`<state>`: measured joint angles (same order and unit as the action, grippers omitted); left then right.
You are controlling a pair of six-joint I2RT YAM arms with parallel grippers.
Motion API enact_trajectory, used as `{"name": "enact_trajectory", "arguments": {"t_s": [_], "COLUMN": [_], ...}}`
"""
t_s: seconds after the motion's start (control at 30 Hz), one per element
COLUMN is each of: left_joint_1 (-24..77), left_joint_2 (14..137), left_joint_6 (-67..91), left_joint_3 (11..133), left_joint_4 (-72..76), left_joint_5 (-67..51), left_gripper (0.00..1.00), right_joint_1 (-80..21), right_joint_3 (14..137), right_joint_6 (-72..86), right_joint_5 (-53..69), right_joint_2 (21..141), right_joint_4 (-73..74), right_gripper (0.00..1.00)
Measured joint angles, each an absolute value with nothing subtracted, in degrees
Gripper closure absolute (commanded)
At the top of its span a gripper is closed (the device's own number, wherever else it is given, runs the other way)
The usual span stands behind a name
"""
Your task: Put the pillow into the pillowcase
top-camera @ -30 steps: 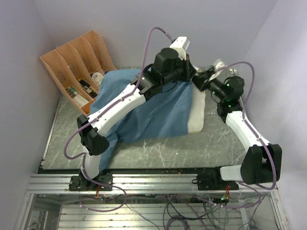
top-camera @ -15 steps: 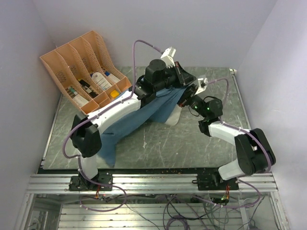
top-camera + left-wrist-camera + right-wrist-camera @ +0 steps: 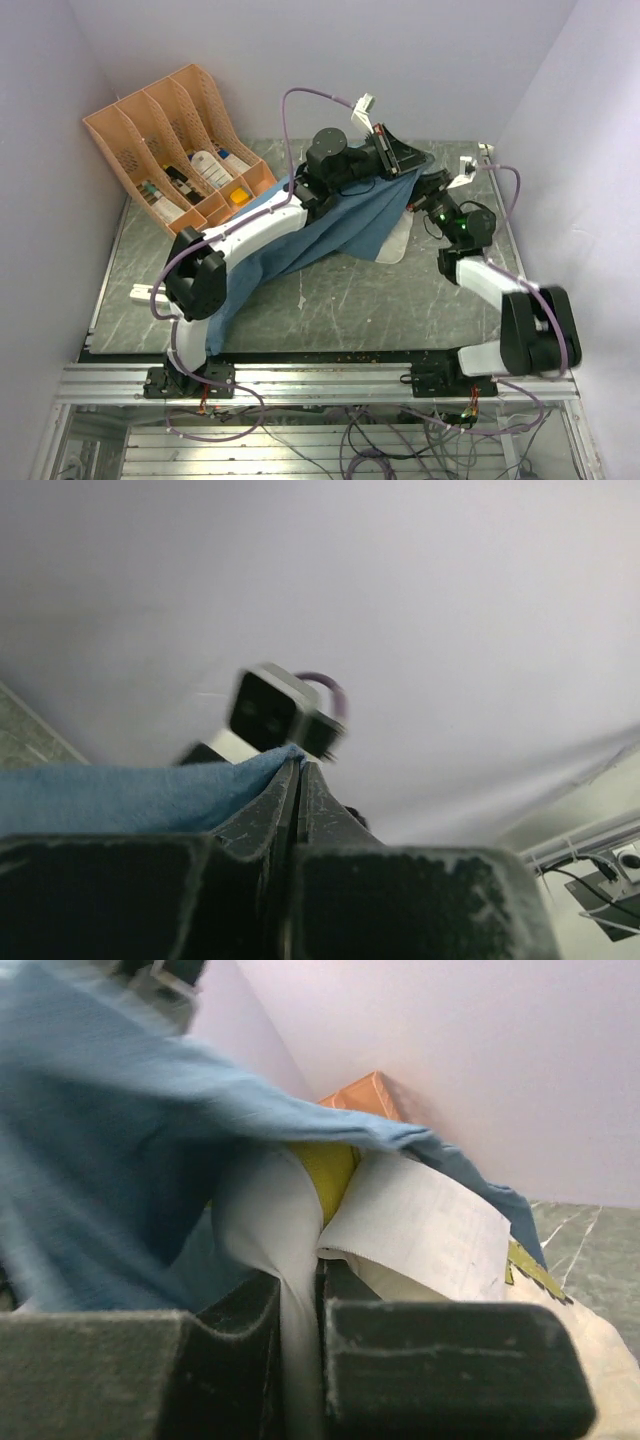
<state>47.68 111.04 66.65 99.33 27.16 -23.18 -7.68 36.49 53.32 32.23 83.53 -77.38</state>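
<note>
The blue pillowcase hangs from my left gripper, held high at the back of the table, and drapes down to the left front. In the left wrist view the left gripper is shut on a fold of the pillowcase. The cream-white pillow shows only as a strip under the blue cloth's right edge. My right gripper sits just right of it. In the right wrist view the right gripper is shut on a pinch of the pillow, whose yellow edge shows under the pillowcase.
An orange slotted file rack holding bottles and small items stands at the back left. Its corner also shows behind the cloth in the right wrist view. Walls close in on the left, back and right. A small white object lies by the table's left edge.
Both grippers swung left toward the middle and then back to the right, carrying the cloth. The pillowcase now hangs narrower than a second ago, and less pillow shows.
</note>
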Motion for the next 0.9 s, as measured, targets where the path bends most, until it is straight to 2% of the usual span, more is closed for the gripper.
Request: {"name": "enact_trajectory", "arguments": {"t_s": [0.1,0.2,0.33,0.43,0.53,0.57,0.67,0.77,0.9], "left_joint_1": [46.3,43.4,38.8,37.0,36.4,36.3,36.3,36.1,36.1], "left_joint_2": [110.0,109.6,113.1,118.0,122.8,124.4,127.8,130.7,132.8], "left_joint_6": [65.5,63.6,60.8,58.3,56.1,55.4,54.0,53.0,53.1], "left_joint_3": [99.3,99.7,104.8,111.1,116.4,118.1,121.6,125.0,127.5], "left_joint_4": [26.0,23.4,16.1,9.7,4.2,2.2,-1.8,-4.7,-4.2], "left_joint_5": [-23.3,-23.0,-22.1,-19.6,-17.2,-16.6,-16.0,-15.9,-18.6], "left_gripper": [0.93,0.93,0.93,0.93,0.91,0.88,0.75,0.62,0.34], "right_joint_1": [-9.9,-10.8,-11.4,-11.4,-9.7,-8.6,-4.5,1.8,9.4], "right_joint_3": [33.5,33.9,38.0,43.9,48.8,49.7,52.6,54.4,55.6], "right_joint_6": [46.9,42.4,36.7,32.7,29.0,27.9,24.0,20.9,15.6], "right_joint_5": [31.2,29.8,23.3,19.7,19.6,20.4,25.2,32.5,44.4], "right_joint_2": [74.1,70.3,72.3,76.7,82.3,83.8,86.8,86.5,83.1], "right_joint_4": [-68.9,-59.9,-46.6,-39.1,-34.9,-33.9,-30.0,-27.8,-26.1], "right_gripper": [1.0,0.99,0.71,0.56,0.33,0.24,0.1,0.06,0.05]}}
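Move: The pillow, part-way inside the blue pillowcase, hangs from both hands: the left still pinches the case's edge and the right white pillow fabric. It is to be laid on the far right-centre tabletop, about 14 cm ahead of the left hand, 2 cm right and 36 cm below; from the right hand that spot is some 9 cm ahead, 7 cm right, 27 cm below. The orange organizer stands roughly 50 cm left of the left hand, 24 cm farther out. The case's edge is carried forward and down by the left hand, about 18 cm out and 13 cm lower, the wrist turning as the fingers open about halfway and let go. The pillow's end goes with the right hand, which first dips back slightly, then swings forward and down, rolls left side down, opens wide, and draws off some 10 cm to the right, rising a little. ##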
